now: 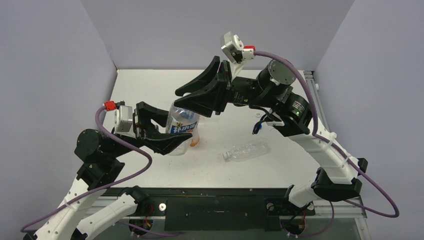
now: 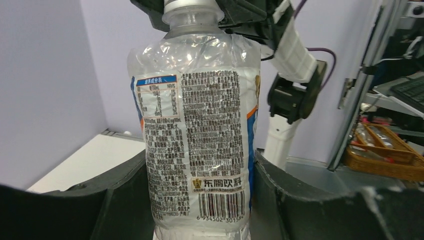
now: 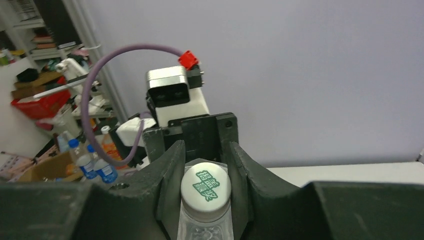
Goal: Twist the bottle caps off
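A clear bottle [image 1: 181, 125] with a blue, white and orange label is held up in the air, well above the table. My left gripper [image 1: 172, 131] is shut on its body, a finger pressing each side of the printed label [image 2: 200, 140]. Its white cap [image 3: 205, 187], printed with green characters, sits between the fingers of my right gripper [image 3: 206, 172], which is shut on it from the side. In the top view the right gripper [image 1: 181, 102] covers the cap. The left wrist view shows the cap [image 2: 187, 6] at the top edge, under the right gripper's dark fingers.
A plain clear bottle [image 1: 246, 151] lies on its side on the white table [image 1: 150, 90], right of the held one. An orange patch [image 1: 195, 140] shows against the held bottle's lower right side. Grey walls close the left, back and right.
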`<state>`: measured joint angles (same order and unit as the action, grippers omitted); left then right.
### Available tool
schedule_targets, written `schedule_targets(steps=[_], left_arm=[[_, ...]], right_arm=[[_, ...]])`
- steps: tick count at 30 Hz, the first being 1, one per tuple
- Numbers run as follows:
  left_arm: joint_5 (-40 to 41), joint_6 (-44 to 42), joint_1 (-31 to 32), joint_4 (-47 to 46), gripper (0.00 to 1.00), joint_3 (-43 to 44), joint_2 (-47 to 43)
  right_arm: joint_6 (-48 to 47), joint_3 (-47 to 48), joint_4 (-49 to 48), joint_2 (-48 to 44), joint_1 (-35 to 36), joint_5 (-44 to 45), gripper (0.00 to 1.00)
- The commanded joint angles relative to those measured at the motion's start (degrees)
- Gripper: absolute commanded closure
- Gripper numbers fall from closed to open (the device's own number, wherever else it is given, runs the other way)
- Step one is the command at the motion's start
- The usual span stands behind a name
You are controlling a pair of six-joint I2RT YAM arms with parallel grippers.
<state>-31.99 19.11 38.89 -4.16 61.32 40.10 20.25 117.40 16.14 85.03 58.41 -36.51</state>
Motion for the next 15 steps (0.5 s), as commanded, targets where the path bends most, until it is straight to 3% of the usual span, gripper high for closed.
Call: schedule_targets(steps=[1,3,4,5,6,7,8,10,15], left_arm=[[-3.01,5.55,-0.66,-1.69,0.60,1.66,1.85],[-3.10,5.04,-0.66,-1.89,0.61,1.30,1.98],[-2.38,3.93,-0.66,-1.87,0.61,0.87,1.95],[-1.77,2.82,-0.66,-1.76,0.61,0.58,1.90],[-0.16,0.24,-0.66,-1.36,0.61,-0.08,1.86],[1.02,-1.53,-0.71,-0.91,0.61,-0.42,1.86],[3.59,-4.96,-0.68,-0.70,0.61,-1.23,1.80],[8.15,-10.31,-0.66,-0.43,0.61,-2.55,1.60],[14.92,-20.24,-0.57,-0.68,0.59,-5.49,1.03]], right_arm=[[4.48,-1.44,-5.72,-2.32,0.49,-18.15,1.00],[4.48,-1.55,-5.28,-2.45,-0.33,-17.06,0.94],[3.29,-1.21,-2.97,-2.67,-1.07,-12.78,0.82],[2.29,-1.04,-1.29,-2.89,-1.26,-8.26,0.51],[0.04,-0.80,1.96,-3.68,-1.21,3.68,0.37],[-0.66,-1.00,2.89,-4.19,-0.94,9.59,0.25],[-1.47,-1.75,4.00,-5.08,-0.58,19.96,0.23],[-1.43,-2.71,4.91,-5.87,-0.09,30.85,0.21],[-1.53,0.78,11.38,-1.85,3.72,45.87,0.18]])
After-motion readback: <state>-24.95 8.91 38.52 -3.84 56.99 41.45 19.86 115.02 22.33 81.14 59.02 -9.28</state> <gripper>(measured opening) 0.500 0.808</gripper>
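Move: My right fingers are already shut on the white cap, so it sits at their hand point. My left hand grips the bottle's body, with the cap about 10 cm above it and roughly 1 cm ahead. On the table, the orange bottle stands some 20 cm ahead and 3 cm left of my right hand, and the clear bottle lies 16 cm ahead and 24 cm right of it, both over 50 cm below. Both my hands finish the twist, drawing back about 1.5 cm. Then I open my right fingers wide, let go of the cap, and swing that hand forward and a little right, turning some 30 degrees clockwise. My left hand keeps its grip, carrying the bottle forward about 6 cm and down while turning counter-clockwise. ##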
